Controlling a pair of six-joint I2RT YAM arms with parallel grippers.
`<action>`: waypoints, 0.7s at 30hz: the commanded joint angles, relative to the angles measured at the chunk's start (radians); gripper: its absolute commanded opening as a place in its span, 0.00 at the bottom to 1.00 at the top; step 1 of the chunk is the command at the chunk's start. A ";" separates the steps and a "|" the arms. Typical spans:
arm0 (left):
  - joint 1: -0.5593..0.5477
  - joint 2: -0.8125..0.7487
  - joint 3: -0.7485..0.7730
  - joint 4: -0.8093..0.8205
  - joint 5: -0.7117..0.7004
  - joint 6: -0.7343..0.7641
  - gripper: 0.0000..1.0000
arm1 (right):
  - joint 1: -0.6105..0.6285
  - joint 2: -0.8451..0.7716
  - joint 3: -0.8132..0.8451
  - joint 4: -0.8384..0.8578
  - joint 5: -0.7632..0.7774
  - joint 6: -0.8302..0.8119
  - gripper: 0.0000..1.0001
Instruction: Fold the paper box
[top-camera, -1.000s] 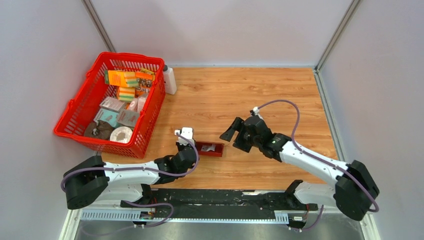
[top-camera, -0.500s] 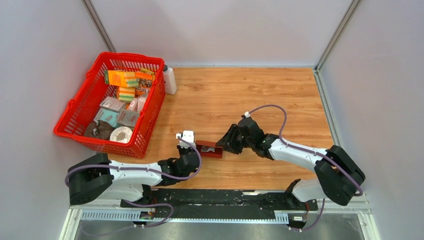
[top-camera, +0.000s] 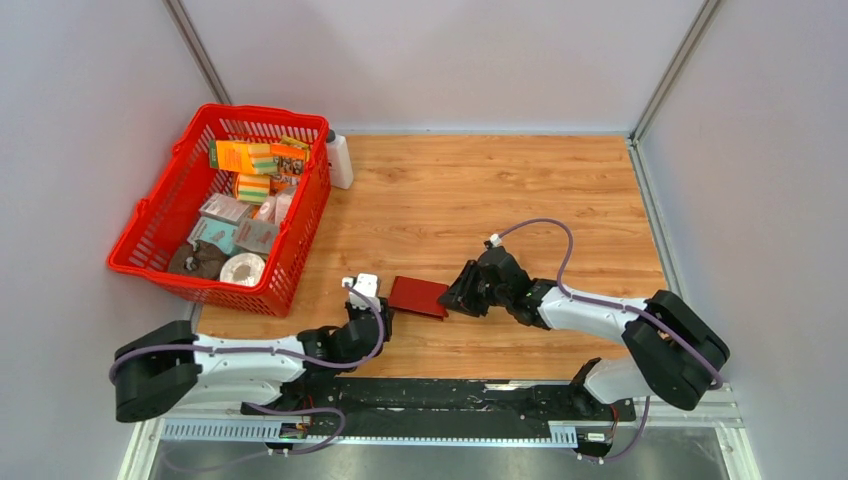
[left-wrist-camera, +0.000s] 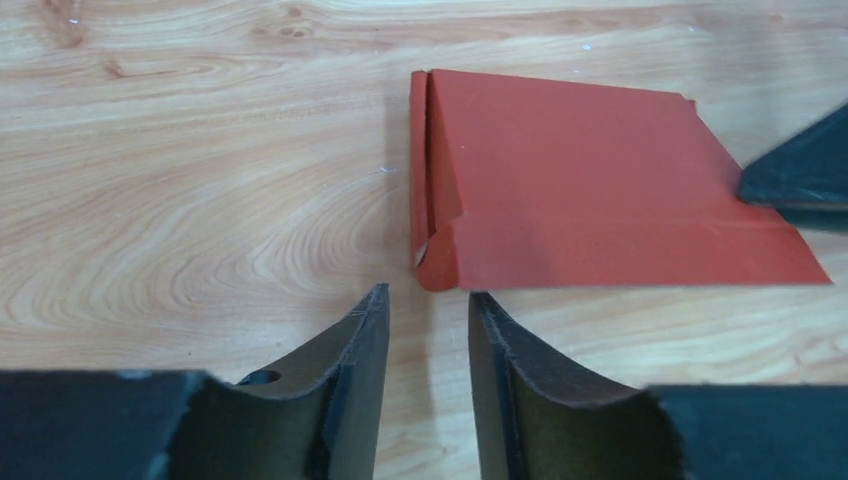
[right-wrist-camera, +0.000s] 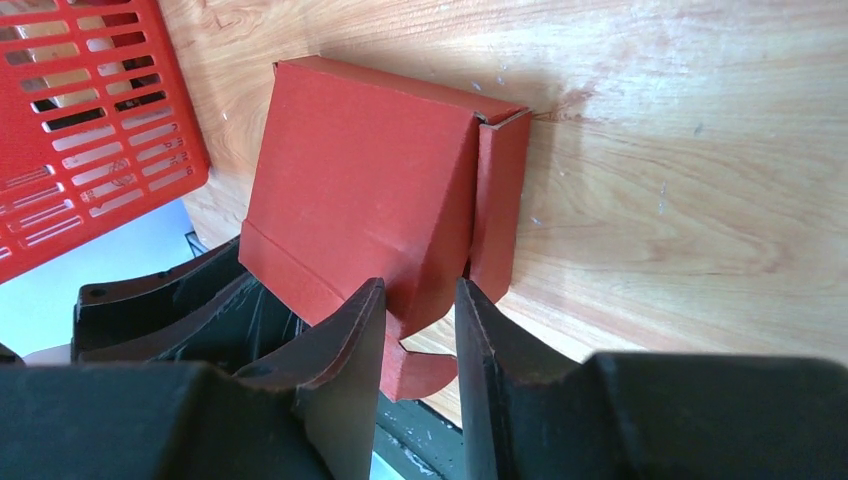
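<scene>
The paper box (top-camera: 418, 296) is a dark red cardboard piece lying on the wooden table near the front, its plain face up. In the left wrist view the paper box (left-wrist-camera: 590, 185) shows a folded flap along its left edge. My left gripper (left-wrist-camera: 428, 305) is open just short of the box's near corner, with nothing between its fingers. My right gripper (right-wrist-camera: 415, 300) is at the box's right end, its fingers closed on the cardboard (right-wrist-camera: 360, 190) and a rounded tab. The right gripper (top-camera: 456, 298) and left gripper (top-camera: 372, 312) face each other across the box.
A red mesh basket (top-camera: 262, 112) with several printed packages stands at the back left, its wall also in the right wrist view (right-wrist-camera: 90, 110). A white bottle (top-camera: 340, 160) stands beside it. A black rail (top-camera: 440, 395) runs along the near edge. Grey walls close in both sides.
My left gripper let go of the box, opened and drew back. My right gripper came in from the right and closed on the box's end. The box now shows its plain face.
</scene>
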 joint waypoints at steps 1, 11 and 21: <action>-0.004 -0.212 -0.023 -0.130 0.119 0.012 0.47 | 0.005 0.019 0.003 0.051 0.032 -0.082 0.34; 0.169 -0.532 0.151 -0.567 0.348 0.048 0.68 | 0.008 0.008 -0.015 0.010 0.081 -0.153 0.33; 0.452 -0.118 0.294 -0.357 0.686 0.135 0.68 | 0.010 -0.035 -0.021 0.008 0.095 -0.254 0.35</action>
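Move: Just ahead and to the right of the left hand sits the red paper box, its middle about 3 cm farther out, 6 cm to the right and 2 cm lower. From the same hand, the red basket stands roughly 18 cm ahead and 28 cm left, with the tape roll in it some 8 cm ahead and 26 cm left. From the right hand the box's middle is about 5 cm left, 1 cm ahead and 3 cm lower. Pulling clear of the box's near left corner, the left hand backs off about 2.5 cm while rising, then swings forward and a little left to some 8 cm up, sinking again by 2 cm at the end; its fingers open wider and it tips down. The right hand stays at the lid's right near corner, easing about 1.5 cm right and 1 cm down as it tilts, its part-open fingers unchanged, seemingly still touching the lid. ##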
